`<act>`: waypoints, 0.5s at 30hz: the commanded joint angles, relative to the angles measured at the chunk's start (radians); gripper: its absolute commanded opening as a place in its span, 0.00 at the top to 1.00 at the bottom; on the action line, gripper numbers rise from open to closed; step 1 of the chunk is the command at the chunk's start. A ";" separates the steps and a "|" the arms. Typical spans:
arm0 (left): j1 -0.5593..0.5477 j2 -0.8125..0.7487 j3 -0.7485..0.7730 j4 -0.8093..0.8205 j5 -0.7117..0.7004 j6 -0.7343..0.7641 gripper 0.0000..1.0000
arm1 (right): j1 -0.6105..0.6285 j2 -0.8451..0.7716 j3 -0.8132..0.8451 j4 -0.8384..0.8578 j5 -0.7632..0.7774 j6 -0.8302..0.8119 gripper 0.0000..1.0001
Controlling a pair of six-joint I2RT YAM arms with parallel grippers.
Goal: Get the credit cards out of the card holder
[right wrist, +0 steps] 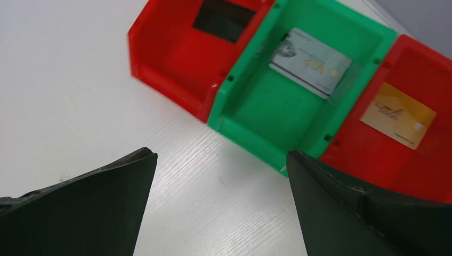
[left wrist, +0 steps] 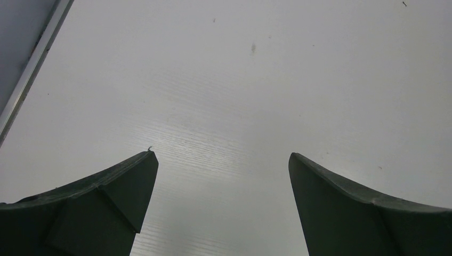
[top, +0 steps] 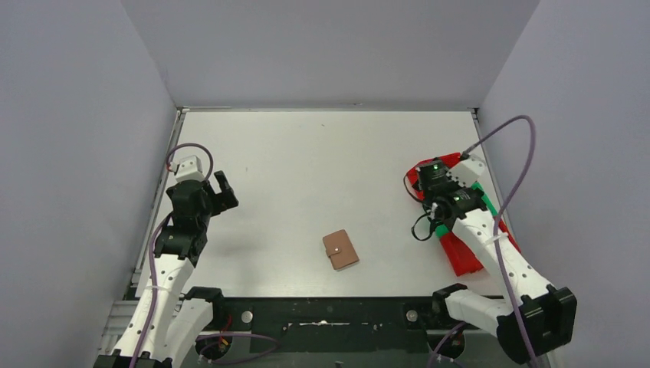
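The card holder [top: 340,250], a tan-brown wallet with a small strap tab, lies folded shut on the white table near its front middle. Three credit cards show in the right wrist view. A black one [right wrist: 223,20] is in the left red bin, a silver-grey one [right wrist: 310,61] in the green bin and a gold one [right wrist: 397,114] in the right red bin. My right gripper [right wrist: 221,154] [top: 424,227] hangs open and empty over bare table beside the green bin. My left gripper [left wrist: 222,156] [top: 224,192] is open and empty at the far left, well away from the holder.
A row of plastic bins sits at the table's right edge: a red bin [right wrist: 160,69], a green bin [right wrist: 256,112] and another red bin [right wrist: 373,160]. Grey walls enclose the table on three sides. A metal rail [left wrist: 32,66] runs along the left edge.
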 commanded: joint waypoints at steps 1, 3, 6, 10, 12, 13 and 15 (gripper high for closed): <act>0.010 -0.007 0.006 0.056 0.002 -0.011 0.03 | -0.172 -0.105 -0.059 0.089 -0.016 -0.001 0.02; 0.010 -0.005 0.006 0.057 -0.001 -0.010 0.03 | -0.254 -0.106 -0.080 0.142 -0.089 -0.044 0.02; 0.010 -0.003 0.005 0.059 -0.003 -0.009 0.03 | -0.344 -0.055 -0.073 0.155 -0.149 -0.061 0.02; 0.012 0.000 0.004 0.060 -0.011 -0.006 0.03 | -0.425 0.036 -0.038 0.139 -0.214 -0.063 0.02; 0.012 0.001 0.004 0.062 -0.014 -0.004 0.03 | -0.436 0.072 -0.029 0.141 -0.236 -0.060 0.02; 0.012 0.002 0.003 0.062 -0.014 -0.004 0.03 | -0.438 0.089 -0.025 0.142 -0.243 -0.056 0.02; 0.012 0.002 0.002 0.062 -0.015 -0.003 0.03 | -0.438 0.116 -0.018 0.139 -0.252 -0.048 0.02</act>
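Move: The silver card in the green tray lies about 17 cm to the right of your right gripper, some 4 cm farther out and 14 cm below it. The black card in the far red tray is around 14 cm ahead and 11 cm right; the gold card in the near red tray, 8 cm back and 23 cm right. The brown card holder lies 10 cm back and 21 cm left. From the left gripper the silver card is roughly 72 cm right and 3 cm ahead. Swing the right gripper about 9 cm to the right, away from the brown card holder and towards the silver card in the green tray, nearly level at first; then, as the sideways travel eases off, sink some 5 cm. Turn the wrist about 15 degrees clockwise on the way and keep the fingers wide open, touching nothing yet. ##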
